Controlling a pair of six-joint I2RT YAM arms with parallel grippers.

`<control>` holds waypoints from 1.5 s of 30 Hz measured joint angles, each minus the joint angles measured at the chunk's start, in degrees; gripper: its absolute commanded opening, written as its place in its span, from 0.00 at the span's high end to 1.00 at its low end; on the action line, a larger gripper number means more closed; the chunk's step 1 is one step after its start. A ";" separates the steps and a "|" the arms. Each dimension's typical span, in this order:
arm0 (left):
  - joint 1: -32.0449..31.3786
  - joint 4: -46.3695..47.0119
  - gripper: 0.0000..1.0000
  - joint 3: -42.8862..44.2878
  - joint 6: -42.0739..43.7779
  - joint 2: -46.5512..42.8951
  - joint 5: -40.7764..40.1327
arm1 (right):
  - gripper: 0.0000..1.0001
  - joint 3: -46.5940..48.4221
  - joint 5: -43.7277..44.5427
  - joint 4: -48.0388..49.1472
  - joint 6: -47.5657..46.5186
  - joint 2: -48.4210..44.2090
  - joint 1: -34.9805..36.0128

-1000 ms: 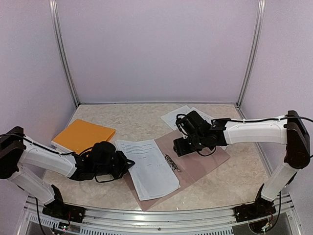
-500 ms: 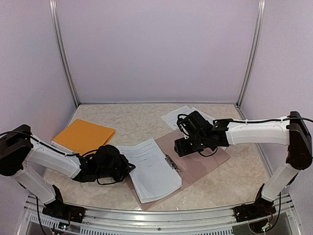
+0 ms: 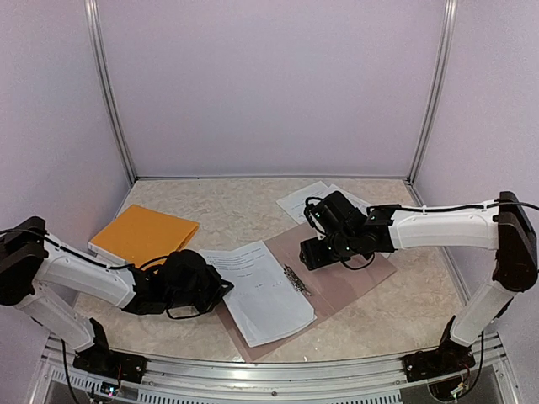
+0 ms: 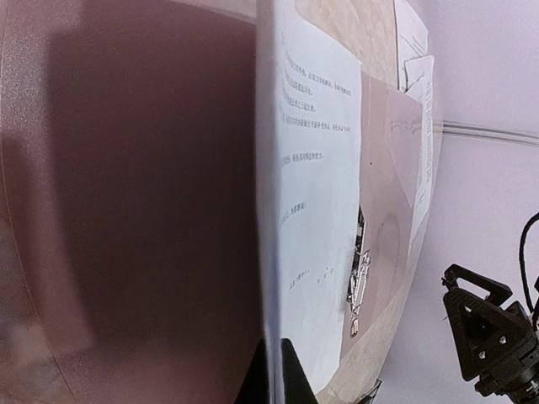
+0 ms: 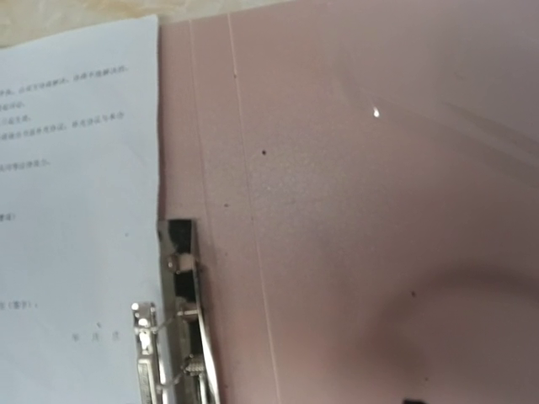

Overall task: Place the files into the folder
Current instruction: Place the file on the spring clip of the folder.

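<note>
The pinkish-brown folder (image 3: pixel 354 282) lies open in the middle of the table, with a metal clip (image 3: pixel 295 279) along its spine. The files (image 3: pixel 261 290), white printed sheets, rest on its left half. My left gripper (image 3: pixel 217 290) is shut on the left edge of the files, above the cover. In the left wrist view the left gripper (image 4: pixel 274 383) pinches this edge, with brown cover (image 4: pixel 126 210) on one side and files (image 4: pixel 316 194) on the other. My right gripper (image 3: pixel 313 252) hovers above the folder's right half, open, with only bare folder (image 5: pixel 354 194) beneath it.
More white printed sheets (image 3: pixel 303 200) lie at the back, partly under the right arm. An orange folder (image 3: pixel 143 234) sits at the left, just behind my left arm. Pale walls with metal posts close in the table on three sides.
My left gripper has moved slightly toward the near edge, carrying the left edge; the files have shifted a little to the right. The right arm has barely moved.
</note>
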 measured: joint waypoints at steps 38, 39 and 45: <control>0.52 -0.79 0.71 1.62 1.01 3.78 1.92 | 0.35 -0.55 -0.20 1.01 -0.13 0.00 0.11; 0.55 -0.79 0.69 1.62 0.98 3.78 1.97 | 0.35 -0.59 -0.22 1.01 -0.11 0.00 0.13; 0.55 -1.11 0.58 1.64 0.61 3.74 2.14 | 0.35 -0.61 -0.59 1.16 -0.11 0.00 0.33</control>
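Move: The left hand still holds the outer-left side of the file; the spring clip it is meant for is about 18 cm to this hand's right, 4 cm farther out and roughly 4 cm lower. The file's middle is some 8 cm to the hand's right, level with it fore and aft, and the orange folder some 23 cm left and 17 cm ahead. From the right hand, the clip is about 3 cm left, 2 cm back and 9 cm below. The left hand, fingers shut on the file's left side, lifts it barely half a centimetre, then sinks about 2 cm straight down, lowering that side towards the open folder with next to no sideways travel. Near the bottom it stops and holds its place while the fingers open to about a third of their range, ending the pinch, one finger above the sheets and the other seemingly still beneath their edge. ##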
